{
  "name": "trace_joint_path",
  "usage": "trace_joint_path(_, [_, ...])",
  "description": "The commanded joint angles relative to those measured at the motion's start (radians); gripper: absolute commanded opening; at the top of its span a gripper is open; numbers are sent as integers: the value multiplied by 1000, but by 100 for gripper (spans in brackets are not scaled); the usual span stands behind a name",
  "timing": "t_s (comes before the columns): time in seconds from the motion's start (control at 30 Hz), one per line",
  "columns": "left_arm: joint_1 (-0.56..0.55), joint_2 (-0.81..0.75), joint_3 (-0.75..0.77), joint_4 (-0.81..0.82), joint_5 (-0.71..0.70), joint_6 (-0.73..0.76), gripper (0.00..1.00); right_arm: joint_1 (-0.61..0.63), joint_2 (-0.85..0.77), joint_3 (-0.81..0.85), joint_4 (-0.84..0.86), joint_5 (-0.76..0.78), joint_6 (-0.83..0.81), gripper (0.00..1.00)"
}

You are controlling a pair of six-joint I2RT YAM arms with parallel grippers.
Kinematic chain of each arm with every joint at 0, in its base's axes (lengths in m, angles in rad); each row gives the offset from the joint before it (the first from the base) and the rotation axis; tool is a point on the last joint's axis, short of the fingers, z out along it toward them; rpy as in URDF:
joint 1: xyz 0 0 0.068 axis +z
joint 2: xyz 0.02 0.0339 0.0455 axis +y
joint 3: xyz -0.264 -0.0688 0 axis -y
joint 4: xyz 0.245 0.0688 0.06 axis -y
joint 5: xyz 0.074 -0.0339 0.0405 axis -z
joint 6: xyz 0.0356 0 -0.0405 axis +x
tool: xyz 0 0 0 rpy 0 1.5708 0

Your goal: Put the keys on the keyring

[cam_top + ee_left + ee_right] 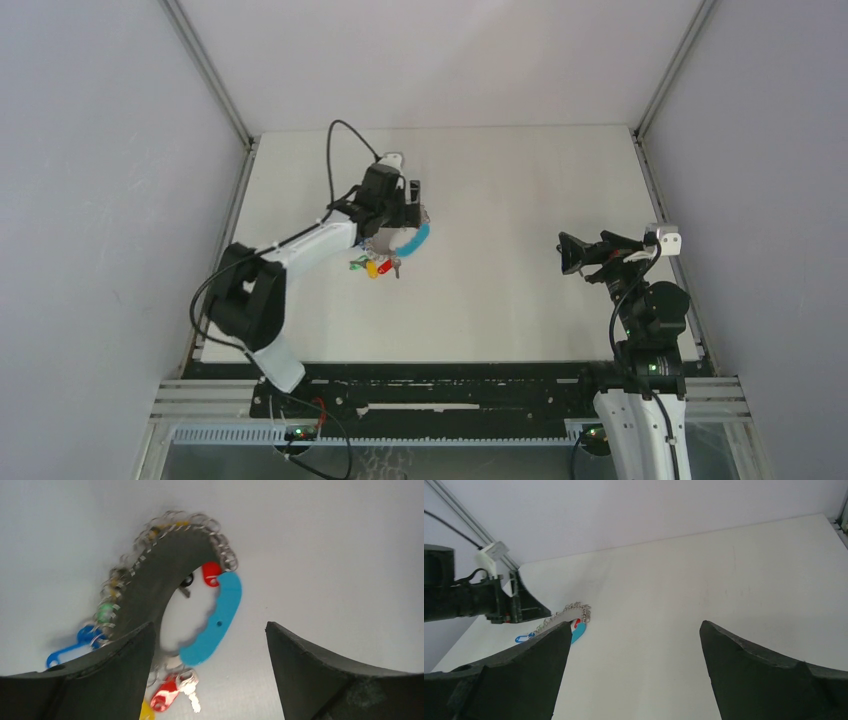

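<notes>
The keyring (165, 572) lies flat on the white table, a grey band with a turquoise segment (216, 620) and small silvery rings along its outer edge. Keys hang from it: a red tag with a silver key (167, 694), a blue tag (65, 652), a green one (105, 611) and another red one (211, 573). My left gripper (210, 626) hovers just above the ring, open, nothing pinched between its fingers. From above, the keyring (418, 240) and keys (375, 266) sit under the left gripper (405, 205). My right gripper (572, 253) is open and empty far to the right; it sees the keyring (574, 611).
The white table (520, 200) is boxed in by grey walls at the left, back and right. A black cable (335, 150) loops over the left arm. A metal rail (450, 395) runs along the near edge by the arm bases.
</notes>
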Motion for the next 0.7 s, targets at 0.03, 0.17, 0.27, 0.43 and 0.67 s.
trace_joint_path(0.03, [-52, 171, 227, -71, 13, 92, 81, 8, -5, -5, 29, 15, -7, 100])
trace_joint_path(0.17, [-57, 276, 288, -85, 68, 88, 75, 7, -9, -5, 23, 19, -8, 100])
trace_joint_path(0.27, [-58, 337, 327, -120, 81, 88, 72, 9, -10, -7, 23, 20, -8, 100])
trace_joint_path(0.43, [-60, 393, 346, -154, 102, 82, 68, 9, -11, -8, 26, 17, -8, 100])
trace_joint_path(0.67, [-101, 404, 311, -213, 96, 122, 55, 13, -11, -13, 33, 16, -6, 100])
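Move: The keyring's blue handle, lying flat, is some 4 cm to the left hand's right, 2 cm farther out and about 11 cm below. The red tag lies about 4 cm straight beyond the handle. The silver key is some 4 cm nearer the base than the hand and level with it sideways; the blue clip is 8 cm to the hand's left and 2 cm farther out. From the right hand the handle is about 17 cm ahead, 34 cm left and 26 cm below. Down onto the keyring's blue handle: the left hand first slides about 5 cm to its right, then drops, sinking nearly 10 cm in all and slowing just above the table. The wrist tips some 15 degrees further down and turns slightly clockwise, while the fingers narrow but stay open, ending one on each side of the handle; no grip yet. ##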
